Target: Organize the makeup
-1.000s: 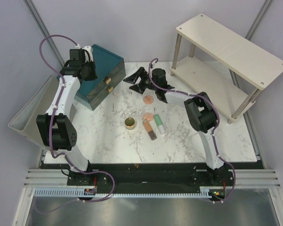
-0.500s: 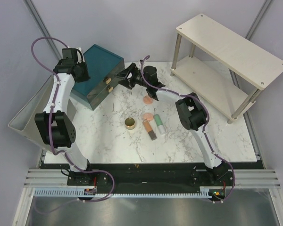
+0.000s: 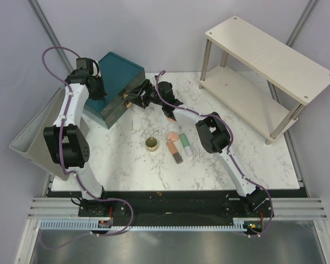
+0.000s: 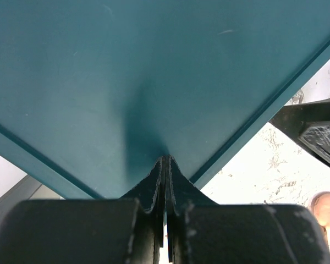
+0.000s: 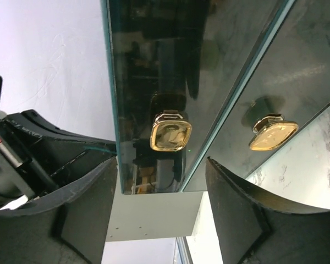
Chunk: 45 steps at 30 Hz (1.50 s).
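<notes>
The teal box (image 3: 120,74) stands at the back left. My left gripper (image 3: 95,89) is shut, and in the left wrist view its tips (image 4: 166,160) rest against the box's top (image 4: 126,71). My right gripper (image 3: 134,99) is open at the drawer front. Its fingers (image 5: 93,192) stand on either side of the upper drawer's gold knob (image 5: 170,131) without touching it. A second knob (image 5: 272,133) sits on the drawer beside it. On the marble lie a gold tin (image 3: 152,144), a peach disc (image 3: 172,136), an orange-and-dark tube (image 3: 174,151) and a green-and-white tube (image 3: 185,145). Another peach disc (image 4: 326,207) lies near the box.
A pale two-tier wooden shelf (image 3: 267,47) fills the back right corner. A grey bin (image 3: 33,137) stands at the table's left edge. My right arm (image 3: 192,114) stretches across the marble above the makeup.
My right gripper has swung left from above the disc to the box's drawer front, and its jaws have narrowed a little. The left gripper stays shut on the box top, shifting only slightly.
</notes>
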Available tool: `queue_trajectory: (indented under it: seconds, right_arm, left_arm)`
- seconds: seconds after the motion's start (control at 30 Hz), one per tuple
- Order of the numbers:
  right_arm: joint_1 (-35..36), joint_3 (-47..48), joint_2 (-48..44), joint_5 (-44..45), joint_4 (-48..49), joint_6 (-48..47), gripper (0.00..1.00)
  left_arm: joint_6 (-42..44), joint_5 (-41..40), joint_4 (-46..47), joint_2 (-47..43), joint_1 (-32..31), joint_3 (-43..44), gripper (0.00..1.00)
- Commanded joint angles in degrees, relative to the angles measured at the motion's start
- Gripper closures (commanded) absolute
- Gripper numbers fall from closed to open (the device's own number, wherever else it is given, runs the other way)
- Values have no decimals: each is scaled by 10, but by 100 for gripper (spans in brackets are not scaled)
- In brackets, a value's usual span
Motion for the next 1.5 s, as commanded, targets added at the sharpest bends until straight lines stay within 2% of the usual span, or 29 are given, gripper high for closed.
queue_trajectory:
  seconds: [0.0, 0.1, 0.67, 0.83, 1.03, 1.13, 1.17, 1.27, 1.47]
  right_arm:
    - [4, 46, 14, 25, -4, 11, 30]
    - [4, 55, 23, 28, -6, 17, 34]
    - [13, 91, 51, 69, -34, 2, 41]
    - [19, 127, 71, 76, -40, 1, 43]
    - [25, 125, 75, 79, -51, 2, 55]
    - [26, 123, 76, 80, -55, 2, 71]
    - [27, 123, 76, 80, -55, 2, 83]
    - [26, 117, 70, 77, -58, 2, 100]
    - [14, 22, 4, 61, -41, -28, 100]
  left_arm:
    - [-2, -2, -9, 8, 1, 25, 98]
    - [-1, 0, -14, 13, 1, 25, 98]
    - [1, 8, -26, 29, 1, 27, 98]
    - [1, 10, -30, 34, 1, 26, 98]
    - [2, 8, -36, 38, 2, 25, 98]
    - [1, 9, -37, 38, 2, 25, 98]
    - [1, 8, -37, 38, 2, 25, 98]
    - [1, 5, -38, 38, 1, 23, 98]
    - [-7, 13, -39, 40, 4, 24, 98]
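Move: The upper gold knob on the drawer box is almost at the right fingertips: about 2 cm ahead, 3 cm to the left and 1 cm lower. The lower knob sits roughly 8 cm beneath the upper one, and the middle of the drawer box lies some 5 cm ahead, 9 cm left and 6 cm below the right hand. From the left gripper, shut on the lid, the upper knob is about 10 cm to its right, 3 cm ahead and 5 cm down. Ease the right gripper about 2 cm left and nearly as far forward onto the upper knob, dipping a little on the way and ending about 1.5 cm lower, with a slight clockwise turn. Then shut the wide-open fingers from above and below to pinch the knob. Keep the closed left fingertips still, resting on the lid. ##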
